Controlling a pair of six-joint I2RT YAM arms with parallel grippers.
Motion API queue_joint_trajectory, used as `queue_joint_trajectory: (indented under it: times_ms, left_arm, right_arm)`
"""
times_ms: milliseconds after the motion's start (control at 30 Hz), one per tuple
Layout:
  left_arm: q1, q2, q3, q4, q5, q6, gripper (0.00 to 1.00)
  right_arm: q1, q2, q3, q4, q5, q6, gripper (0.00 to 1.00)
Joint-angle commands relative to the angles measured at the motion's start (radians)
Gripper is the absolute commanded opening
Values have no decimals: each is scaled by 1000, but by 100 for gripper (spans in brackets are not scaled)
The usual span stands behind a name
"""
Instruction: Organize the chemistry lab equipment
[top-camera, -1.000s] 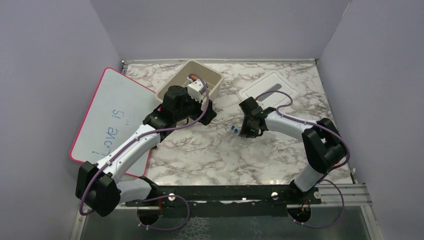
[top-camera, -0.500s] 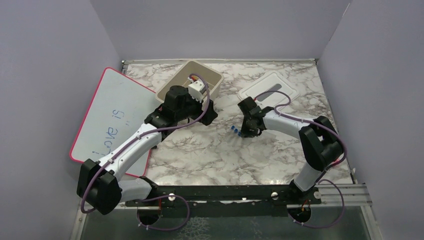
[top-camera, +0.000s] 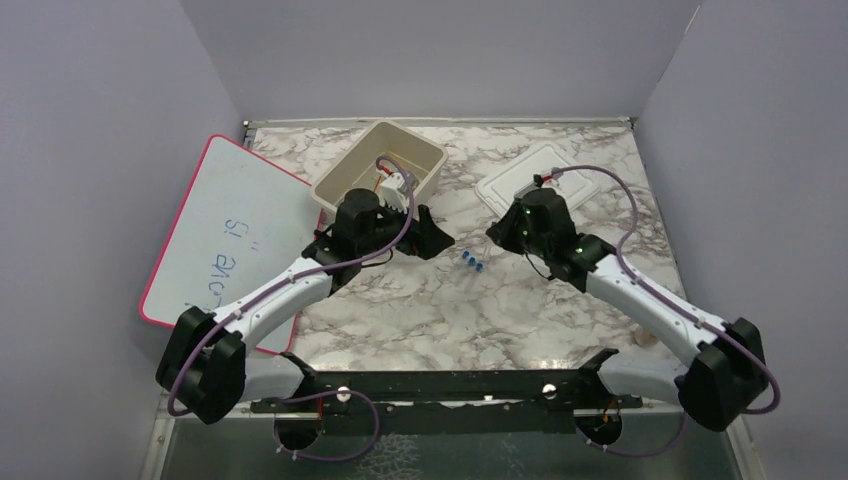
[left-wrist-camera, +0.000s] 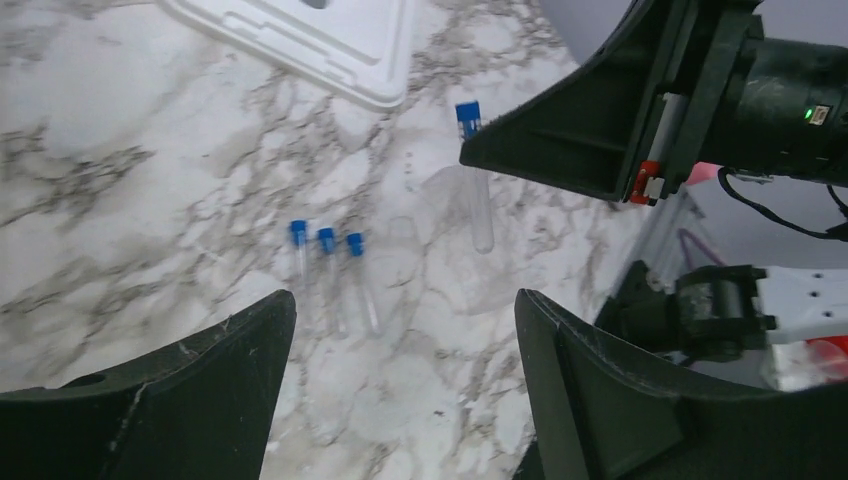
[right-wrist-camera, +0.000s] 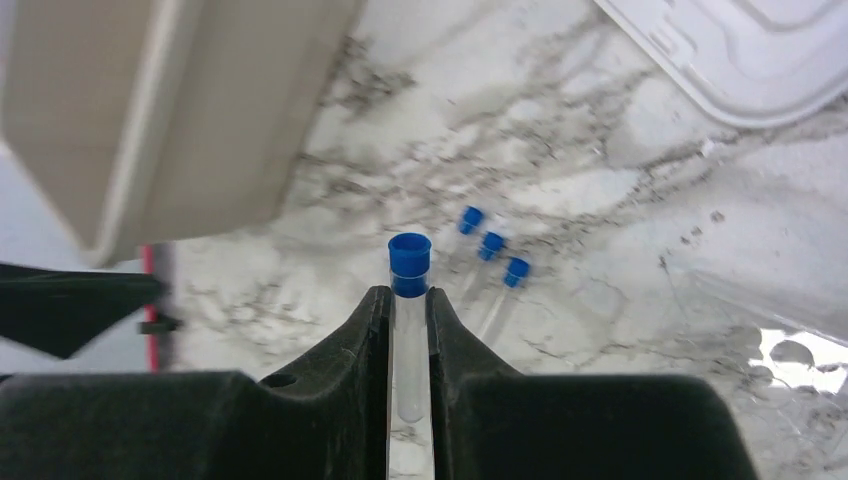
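Note:
Three clear tubes with blue caps (right-wrist-camera: 491, 243) lie side by side on the marble table (top-camera: 420, 310); the left wrist view shows them too (left-wrist-camera: 326, 240), and from above they show as blue dots (top-camera: 470, 262). My right gripper (right-wrist-camera: 409, 295) is shut on a fourth clear blue-capped tube (right-wrist-camera: 409, 350), held above the table, cap pointing forward. That held tube (left-wrist-camera: 480, 200) also shows in the left wrist view beside the right gripper's black finger. My left gripper (left-wrist-camera: 402, 297) is open and empty, hovering just left of the three tubes (top-camera: 438, 240). A clear tube rack is also visible on the table, to the right of the three tubes.
A beige tub (top-camera: 380, 165) stands at the back left, partly hidden by the left wrist. Its white lid (top-camera: 540, 180) lies at the back right. A pink-rimmed whiteboard (top-camera: 225, 230) lies on the left under the left arm.
The right gripper closed on one tube and lifted it off the table while its arm swung out to the right. The left gripper moved right, from the tub toward the tubes.

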Motion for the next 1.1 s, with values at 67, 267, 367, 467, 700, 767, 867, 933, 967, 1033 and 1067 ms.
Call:
queue_joint_trajectory:
  times_ms: [67, 267, 367, 467, 700, 767, 867, 933, 967, 1033, 1067]
  left_arm:
    - [-105, 58, 3, 293, 73, -215, 79]
    - [-174, 127, 36, 350, 29, -289, 66]
    - [-185, 154, 54, 359, 9, -299, 57]
    - [-189, 187, 72, 362, 7, -302, 48]
    - [-189, 203, 72, 367, -6, -266, 25]
    - [-190, 203, 69, 366, -7, -245, 15]
    - [-189, 194, 55, 361, -21, -216, 11]
    - [-189, 188, 51, 342, -39, -191, 11]
    - [-189, 189, 54, 317, -54, -180, 11]
    - [-189, 187, 63, 266, -84, -151, 11]
    - [-188, 186, 68, 237, -103, -133, 11]
  right_arm:
    - [6, -197, -65, 202, -88, 16, 19]
    - [5, -269, -76, 246, -157, 81, 20]
    - [5, -278, -74, 248, -204, 90, 20]
    - [6, -276, -76, 247, -218, 95, 20]
    - [5, -278, -85, 225, -221, 94, 20]
    - [6, -280, -88, 222, -222, 92, 22]
    - [5, -284, -76, 185, -203, 76, 36]
    - [6, -287, -55, 125, -154, 71, 43]
    - [5, -288, -43, 92, -113, 67, 46]
    - [6, -291, -15, 9, -41, 72, 51]
    - [5, -292, -6, -28, -8, 76, 53]
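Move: The blue-capped test tube, held upright in the right gripper, lies about 11 cm right, 1 cm back and 7 cm below the open left hand; three others lie on the table 7 cm right, 3 cm back, 18 cm below. The storage bin is 14 cm ahead, 11 cm left of the left hand. From the right hand, the left gripper is 11 cm left, 1 cm ahead, 6 cm higher; the white lid 16 cm ahead, 10 cm right. Right hand lifts the tube about 10 cm; left reaches 9 cm right, pinches it; right lets go. ##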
